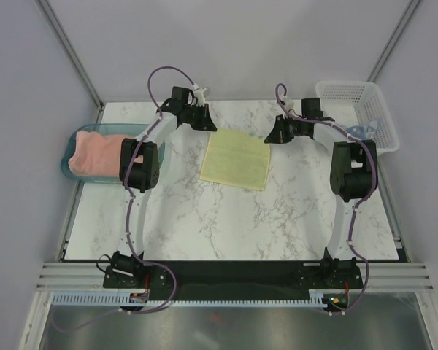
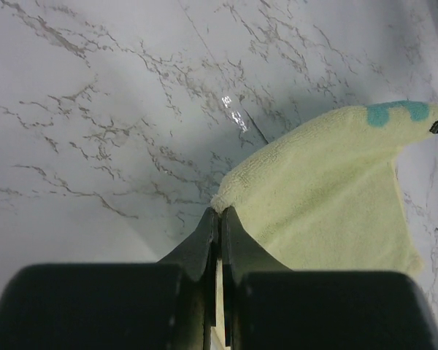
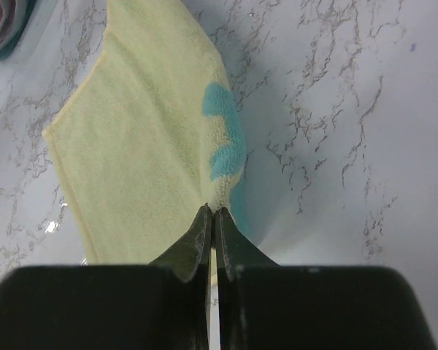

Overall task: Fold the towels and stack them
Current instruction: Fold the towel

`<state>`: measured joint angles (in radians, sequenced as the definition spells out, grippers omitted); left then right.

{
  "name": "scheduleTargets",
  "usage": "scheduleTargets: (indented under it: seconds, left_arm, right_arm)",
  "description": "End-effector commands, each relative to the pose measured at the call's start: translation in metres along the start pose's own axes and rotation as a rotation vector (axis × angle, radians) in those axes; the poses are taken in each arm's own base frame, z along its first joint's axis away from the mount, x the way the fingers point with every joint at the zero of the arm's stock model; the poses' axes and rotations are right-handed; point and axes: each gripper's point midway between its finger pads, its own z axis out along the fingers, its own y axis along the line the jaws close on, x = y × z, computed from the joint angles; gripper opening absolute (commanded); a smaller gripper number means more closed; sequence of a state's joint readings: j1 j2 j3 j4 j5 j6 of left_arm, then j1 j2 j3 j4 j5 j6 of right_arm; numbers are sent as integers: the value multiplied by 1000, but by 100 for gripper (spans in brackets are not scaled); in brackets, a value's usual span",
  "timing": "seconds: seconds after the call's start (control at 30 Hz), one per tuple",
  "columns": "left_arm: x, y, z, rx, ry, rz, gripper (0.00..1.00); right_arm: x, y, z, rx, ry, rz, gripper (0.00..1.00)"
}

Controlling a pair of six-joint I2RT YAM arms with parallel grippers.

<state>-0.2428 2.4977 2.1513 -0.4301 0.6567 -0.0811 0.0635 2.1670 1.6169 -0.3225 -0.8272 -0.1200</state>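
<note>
A pale yellow towel (image 1: 236, 162) lies spread on the marble table (image 1: 204, 226), its two far corners lifted. My left gripper (image 1: 213, 128) is shut on the far left corner; in the left wrist view the jaws (image 2: 220, 211) pinch the yellow towel (image 2: 328, 189) at its tip. My right gripper (image 1: 269, 137) is shut on the far right corner, where a teal patch (image 3: 226, 138) shows on the yellow towel (image 3: 139, 146) just above the pinched tip (image 3: 212, 209). A salmon-pink towel (image 1: 96, 154) lies folded in the teal tray (image 1: 67, 157) at the left.
A white mesh basket (image 1: 358, 109) stands at the back right corner with something light blue (image 1: 361, 131) inside it. Grey walls and metal frame posts close in the table's back and sides.
</note>
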Motion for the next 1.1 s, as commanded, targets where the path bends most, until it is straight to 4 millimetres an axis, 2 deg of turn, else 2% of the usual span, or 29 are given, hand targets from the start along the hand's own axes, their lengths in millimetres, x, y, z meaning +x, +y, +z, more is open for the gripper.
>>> scheduleTargets:
  seconds: [0.0,0.23,0.4,0.43,0.57,0.67,0.7,0.77,0.8,0.87,0.9,0.97,1.03,1.07]
  left_arm:
    - [-40,-31,-29,31,-95,106,2]
    - [-24,-31,-43,-3,-75,101,2]
    - [-18,-41,-54,12,-74,110,2]
    - [-11,-41,-53,17,-62,107,2]
    - [-5,-47,-60,23,-60,106,2]
    - [2,-52,-67,23,-64,106,2]
    - [10,-50,-67,17,-52,95,2]
    - [7,-55,-74,13,-69,106,2]
    - [16,-54,-74,11,-58,97,2]
    - [13,-61,-82,13,-79,110,2]
    - [22,-61,-82,11,-67,99,2]
    - [22,-66,-87,14,-78,105,2]
    - [35,-68,-87,15,-60,92,2]
    - [35,-71,-89,17,-68,99,2]
  right_arm:
    - [-21,9,-16,20,-74,-114,0]
    - [-19,27,-30,19,-102,-141,0]
    - [-11,43,-33,6,-109,-142,0]
    - [-14,46,-36,12,-114,-151,0]
    - [-11,58,-38,6,-115,-150,0]
    - [-2,67,-36,12,-102,-152,0]
    - [4,72,-35,11,-92,-148,0]
    - [8,74,-36,23,-88,-151,0]
    - [12,79,-38,24,-86,-146,0]
    - [15,83,-39,26,-92,-146,0]
    - [21,86,-40,31,-90,-140,0]
    - [23,89,-41,35,-99,-131,0]
    - [34,95,-40,28,-92,-126,0]
    - [38,98,-39,26,-87,-119,0]
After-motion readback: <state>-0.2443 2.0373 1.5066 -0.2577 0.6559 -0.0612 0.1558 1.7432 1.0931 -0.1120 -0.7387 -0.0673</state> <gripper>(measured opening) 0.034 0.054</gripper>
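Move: I hold the far corners of the yellow towel, some 4 to 6 cm above the table. Its near left corner lies about 24 cm back and 6 cm to the left of my left hand; its near right corner about 24 cm straight back from my right hand. The teal tray of folded pink towel is some 50 cm left and 10 cm back of my left hand. The white basket stands about 44 cm right and 11 cm ahead of my right hand. Still pinching one far corner in each hand, I draw the raised edge straight back over the rest of the yellow towel towards its near edge, both hands side by side for about 10 cm. I climb only 2 to 3 cm on the way, my right fingers tipping up a few degrees, and keep both grippers shut. ##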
